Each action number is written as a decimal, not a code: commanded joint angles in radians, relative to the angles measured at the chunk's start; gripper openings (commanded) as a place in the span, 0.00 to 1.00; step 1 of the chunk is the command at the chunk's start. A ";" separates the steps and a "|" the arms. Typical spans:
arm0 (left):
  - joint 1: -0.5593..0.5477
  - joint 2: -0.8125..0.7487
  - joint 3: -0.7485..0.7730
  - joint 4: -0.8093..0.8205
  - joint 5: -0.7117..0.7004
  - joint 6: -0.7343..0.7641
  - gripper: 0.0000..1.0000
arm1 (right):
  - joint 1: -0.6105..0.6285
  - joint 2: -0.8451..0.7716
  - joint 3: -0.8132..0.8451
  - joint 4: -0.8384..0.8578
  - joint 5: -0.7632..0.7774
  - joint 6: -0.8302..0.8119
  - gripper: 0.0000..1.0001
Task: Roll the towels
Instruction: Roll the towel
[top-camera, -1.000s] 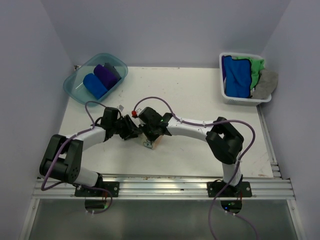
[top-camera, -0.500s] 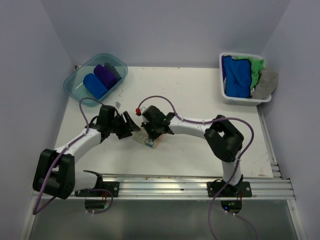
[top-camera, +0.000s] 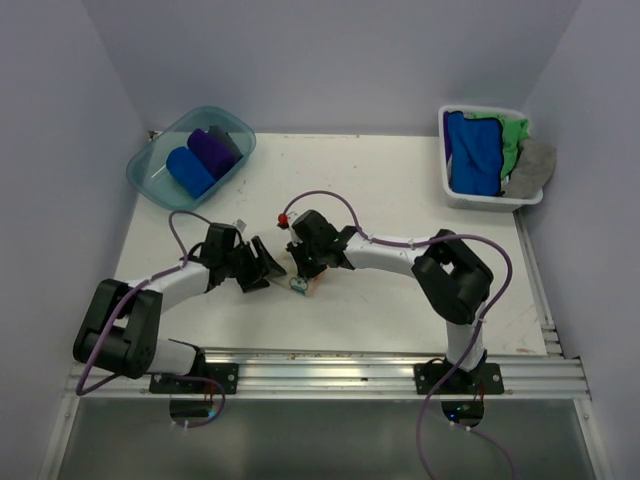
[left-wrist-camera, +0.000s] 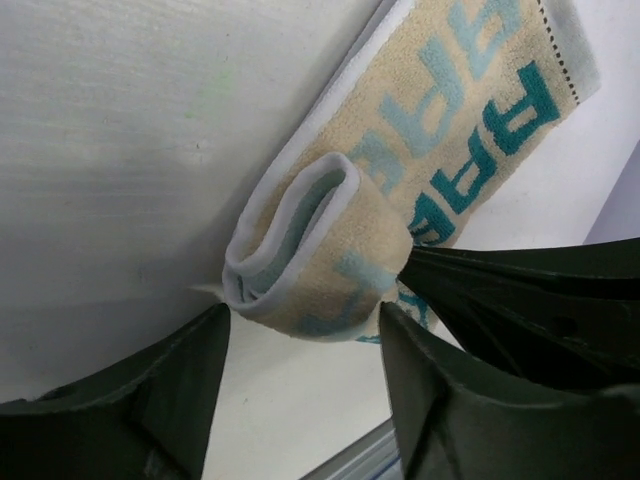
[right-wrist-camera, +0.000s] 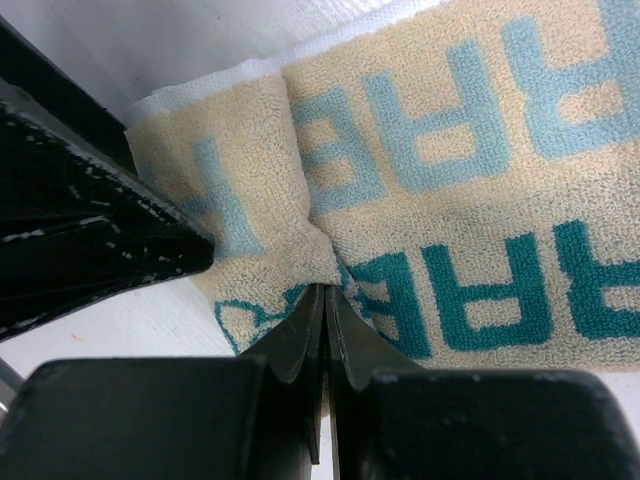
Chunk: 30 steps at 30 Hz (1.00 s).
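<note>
A cream towel with teal lettering (left-wrist-camera: 470, 110) lies on the table, its near end rolled into a loose coil (left-wrist-camera: 310, 260). From above, the cream towel (top-camera: 304, 286) peeks out between the two arms. My left gripper (left-wrist-camera: 303, 318) is open, and its fingers stand either side of the coil's end without gripping it. My right gripper (right-wrist-camera: 325, 292) is shut, its tips pressed into the crease where the coil meets the flat part (right-wrist-camera: 480, 150). More towels sit in the containers at the back.
A teal tub (top-camera: 140, 178) at the back left holds a blue roll (top-camera: 188, 170), a purple roll (top-camera: 212, 150) and a grey one behind. A white basket (top-camera: 478, 202) at the back right holds loose blue (top-camera: 470, 150), green (top-camera: 513, 138) and grey (top-camera: 530, 168) towels.
My left gripper has opened, let go of the roll and moved a little toward the front. The right gripper has stayed shut at the towel, shifting slightly.
</note>
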<state>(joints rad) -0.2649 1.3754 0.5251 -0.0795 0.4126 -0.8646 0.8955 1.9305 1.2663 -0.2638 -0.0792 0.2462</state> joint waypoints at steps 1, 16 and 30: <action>-0.019 0.031 -0.005 0.063 -0.008 -0.025 0.62 | -0.001 -0.025 -0.025 -0.012 -0.013 0.011 0.04; -0.025 0.060 0.035 0.001 -0.024 -0.017 0.29 | 0.158 -0.180 -0.088 0.055 0.286 -0.163 0.49; -0.025 0.057 0.058 -0.025 -0.026 -0.008 0.29 | 0.309 -0.149 -0.097 0.121 0.533 -0.323 0.48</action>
<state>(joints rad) -0.2848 1.4372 0.5518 -0.0975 0.4046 -0.8967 1.2034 1.8072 1.1725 -0.2043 0.3656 -0.0475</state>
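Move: The near right end of the towel's roll lies about 4 cm back from my shut right fingertips, straight towards the base and a centimetre lower. The roll's left end is about 4 cm to their left, level in reach. The towel's flat part spreads some 4 cm ahead and 4 cm to the right. From my open left hand, the roll's left end is about 2 cm to the right, 1 cm ahead and 2 cm below. With my left hand I ease down about 1 cm and close the fingers on the roll's left end, then keep that pinch. Meanwhile my right fingertips come free of the crease behind the roll, open about halfway, rise and swing back some 5 cm and slightly left towards the roll's near right end. The right wrist tips the fingers forward by nearly 30 degrees, turning a little counter-clockwise. ##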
